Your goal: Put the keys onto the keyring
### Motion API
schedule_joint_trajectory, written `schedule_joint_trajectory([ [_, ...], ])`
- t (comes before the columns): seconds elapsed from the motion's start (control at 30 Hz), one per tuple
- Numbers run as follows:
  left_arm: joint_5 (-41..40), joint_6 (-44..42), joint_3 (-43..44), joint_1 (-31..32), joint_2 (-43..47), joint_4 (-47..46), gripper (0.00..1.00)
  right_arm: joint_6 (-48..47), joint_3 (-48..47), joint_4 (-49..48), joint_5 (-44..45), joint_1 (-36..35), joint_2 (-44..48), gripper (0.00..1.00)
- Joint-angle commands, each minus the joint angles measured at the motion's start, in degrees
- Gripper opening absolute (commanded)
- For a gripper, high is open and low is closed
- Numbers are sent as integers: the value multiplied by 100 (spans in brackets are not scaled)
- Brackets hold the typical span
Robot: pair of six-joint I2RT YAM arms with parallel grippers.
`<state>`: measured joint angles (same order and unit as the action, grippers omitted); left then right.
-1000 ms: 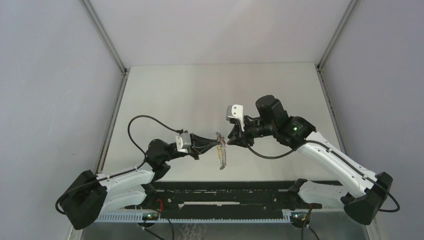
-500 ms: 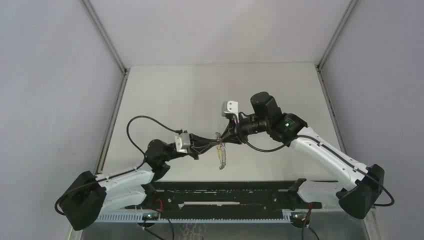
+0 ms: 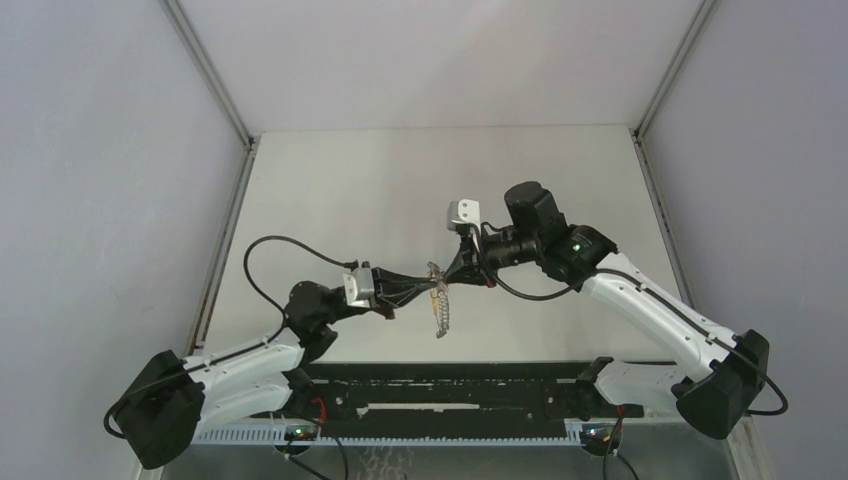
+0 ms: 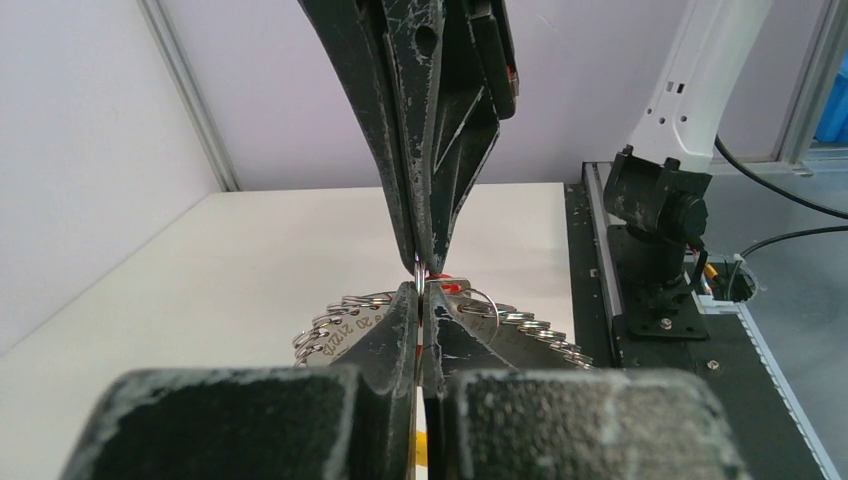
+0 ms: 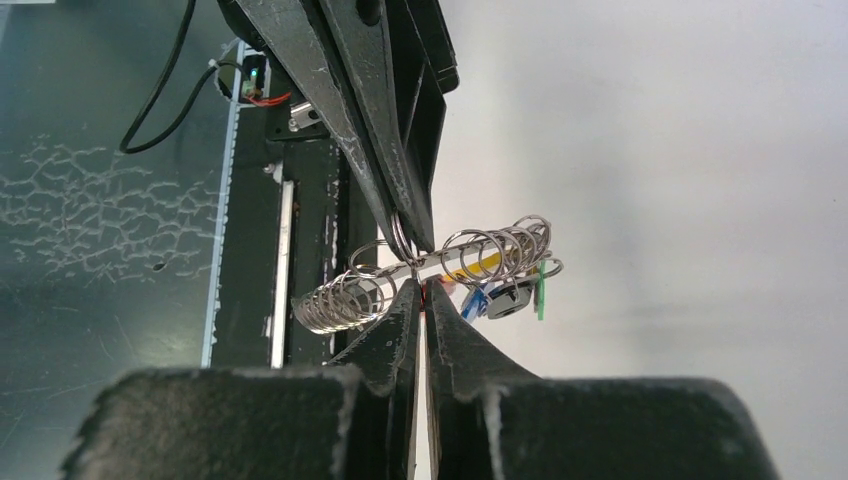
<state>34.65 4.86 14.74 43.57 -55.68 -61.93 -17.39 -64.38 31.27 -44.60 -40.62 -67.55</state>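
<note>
The keyring (image 3: 441, 312) is a metal strip strung with several wire rings (image 5: 336, 298), held in the air above the table. My left gripper (image 3: 430, 284) is shut on its middle, and in the left wrist view its tips (image 4: 420, 296) pinch the strip between the ring rows (image 4: 335, 322). My right gripper (image 3: 448, 277) meets it tip to tip and is shut, with a sliver of the red key (image 5: 430, 286) at its tips. The yellow key (image 5: 470, 268), blue key (image 5: 474, 302) and green key (image 5: 540, 290) hang among the right-hand rings.
The white table (image 3: 350, 190) lies below both arms, with grey walls on three sides. A black rail (image 3: 450, 385) with the arm bases runs along the near edge. The right arm's base (image 4: 655, 230) shows behind the keyring in the left wrist view.
My right gripper moved left to the keyring and shut at the left gripper's tips. The left arm shifted slightly, still holding the keyring.
</note>
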Motion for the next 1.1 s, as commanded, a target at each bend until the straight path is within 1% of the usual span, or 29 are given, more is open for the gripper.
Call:
schedule_joint_trajectory([
  [0.0,-43,-135,-103,-24,297,-389,0,13,30,139,-170,144,82,0],
  [0.2,105,-113,-36,-24,409,-379,0,134,30,44,-370,121,-88,0],
  [0.43,187,-28,-6,-29,285,-575,0,300,31,-182,-537,-18,-312,0],
  [0.5,216,51,-19,-24,203,-739,0,314,40,-223,-528,-81,-367,3],
  [0.63,237,210,-55,-24,44,-1088,0,285,30,-250,-233,-178,-301,9],
  [0.7,230,225,-75,-24,51,-1102,0,222,31,-183,-55,-167,-201,14],
  [0.87,179,91,-125,-24,184,-853,0,-264,31,153,216,-105,211,22],
  [1.07,212,102,-147,-24,205,-812,0,-793,35,140,247,-102,685,26],
])
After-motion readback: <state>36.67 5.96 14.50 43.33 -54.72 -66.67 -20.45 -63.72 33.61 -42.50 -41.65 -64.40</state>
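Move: The right fingers are shut on the red key's upper edge. The split ring standing in the left fingertips is about 2 cm to their left and 1 cm lower. The numbered ring strip hangs 4 cm below the right hand, about 1 cm back and 2 cm left. The blue key is roughly 2 cm ahead, 1 cm left and 3 cm below. From the left hand the split ring is right at the tips, 1 cm to its right. Down and left by 1 to 1.5 cm, with a slight drift back, the right hand first carries the pinched red key in close beside the ring. On the way its fingers open to about a quarter and let go of the key. Then it backs off to the right and up, some 2 cm each way. The left hand keeps its pinch on the split ring and rises about 2 cm, easing back 1 cm. ##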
